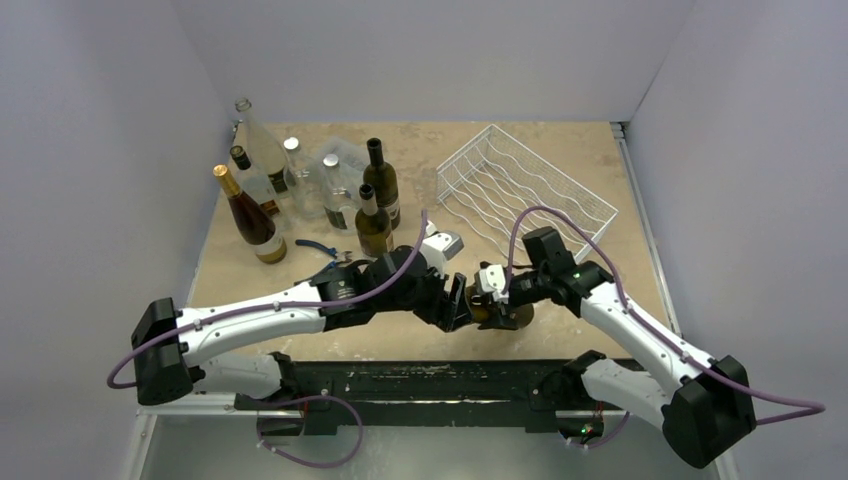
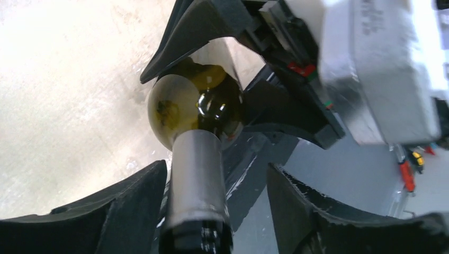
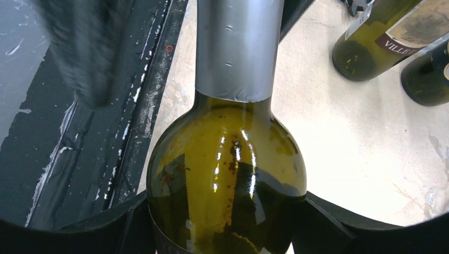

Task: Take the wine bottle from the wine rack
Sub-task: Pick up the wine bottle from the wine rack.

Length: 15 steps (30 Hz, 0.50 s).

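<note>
The wine bottle [image 1: 517,316], olive green with a silver-foiled neck, is off the white wire wine rack [image 1: 525,190] and sits low over the table's near edge between both arms. My right gripper [image 1: 497,298] is shut on the bottle's body [image 3: 227,174], with a black finger pressed against each side. My left gripper [image 2: 216,170] is open around the silver neck [image 2: 195,174]: one finger lies beside the neck and a clear gap shows at the other. In the left wrist view the right gripper's fingers [image 2: 182,37] clasp the bottle's shoulder [image 2: 180,106]. The rack holds no bottle.
Several upright bottles [image 1: 300,190] stand at the back left, with a clear plastic box [image 1: 345,160] among them and blue-handled pliers [image 1: 315,247] in front. Two of these bottles [image 3: 381,37] show in the right wrist view. A black rail [image 1: 420,380] runs along the near edge.
</note>
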Available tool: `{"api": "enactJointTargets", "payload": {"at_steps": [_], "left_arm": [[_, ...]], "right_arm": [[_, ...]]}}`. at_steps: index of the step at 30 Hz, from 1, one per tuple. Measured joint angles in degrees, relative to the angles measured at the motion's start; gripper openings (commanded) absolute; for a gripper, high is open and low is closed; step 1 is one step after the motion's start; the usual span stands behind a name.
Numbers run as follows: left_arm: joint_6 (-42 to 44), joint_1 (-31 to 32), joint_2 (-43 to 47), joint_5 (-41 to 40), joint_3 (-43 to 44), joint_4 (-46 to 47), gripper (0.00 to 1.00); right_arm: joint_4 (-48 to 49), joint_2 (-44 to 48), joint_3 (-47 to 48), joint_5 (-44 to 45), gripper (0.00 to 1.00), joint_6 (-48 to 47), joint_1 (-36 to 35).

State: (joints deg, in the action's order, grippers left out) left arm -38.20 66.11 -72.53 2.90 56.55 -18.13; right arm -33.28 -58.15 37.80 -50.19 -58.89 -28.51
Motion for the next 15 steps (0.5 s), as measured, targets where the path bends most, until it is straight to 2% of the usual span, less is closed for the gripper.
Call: {"api": "enactJointTargets", "payload": {"at_steps": [7, 12, 15], "left_arm": [[-1.70, 0.00, 8.26, 0.17, -9.46, 12.76, 0.88], [-0.17, 0.02, 14.05, -0.50, -16.70, 22.84, 0.99], [1.27, 0.00, 17.44, -1.42, -22.40, 31.06, 1.00]], "right_arm": [[-1.25, 0.02, 0.76, -0.92, 0.00, 1.18, 1.27], [-2.23, 0.04, 1.20, -3.78, 0.00, 2.36, 2.80], [-2.43, 0.07, 1.68, -5.70, 0.00, 3.34, 4.00]]}}
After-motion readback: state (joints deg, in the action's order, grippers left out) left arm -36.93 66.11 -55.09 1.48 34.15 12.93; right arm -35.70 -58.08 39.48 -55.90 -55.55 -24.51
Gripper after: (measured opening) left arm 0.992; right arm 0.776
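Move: The wine bottle is already gripped round its upper body by the right hand, its middle some 3 cm below that hand point and about 1 cm back and 1 cm right. From the left hand, whose part-open fingers still straddle the neck, that middle is about 7 cm right, 1 cm back and 9 cm down; the nearest standing dark bottle is roughly 18 cm left and 12 cm ahead, the empty rack's middle about 18 cm right and 26 cm ahead. The left hand spreads its already part-open fingers to full width and draws up off the bottle's neck, rising about 4 cm and backing some 2 cm to the left while its fingertips swing up by roughly 25 degrees from slanting down to nearly level, pointing right. The right hand keeps its grip on the body with the mouth leaning up and to the left, and in the second half eases up about 1.5 cm with a slight tilt. ##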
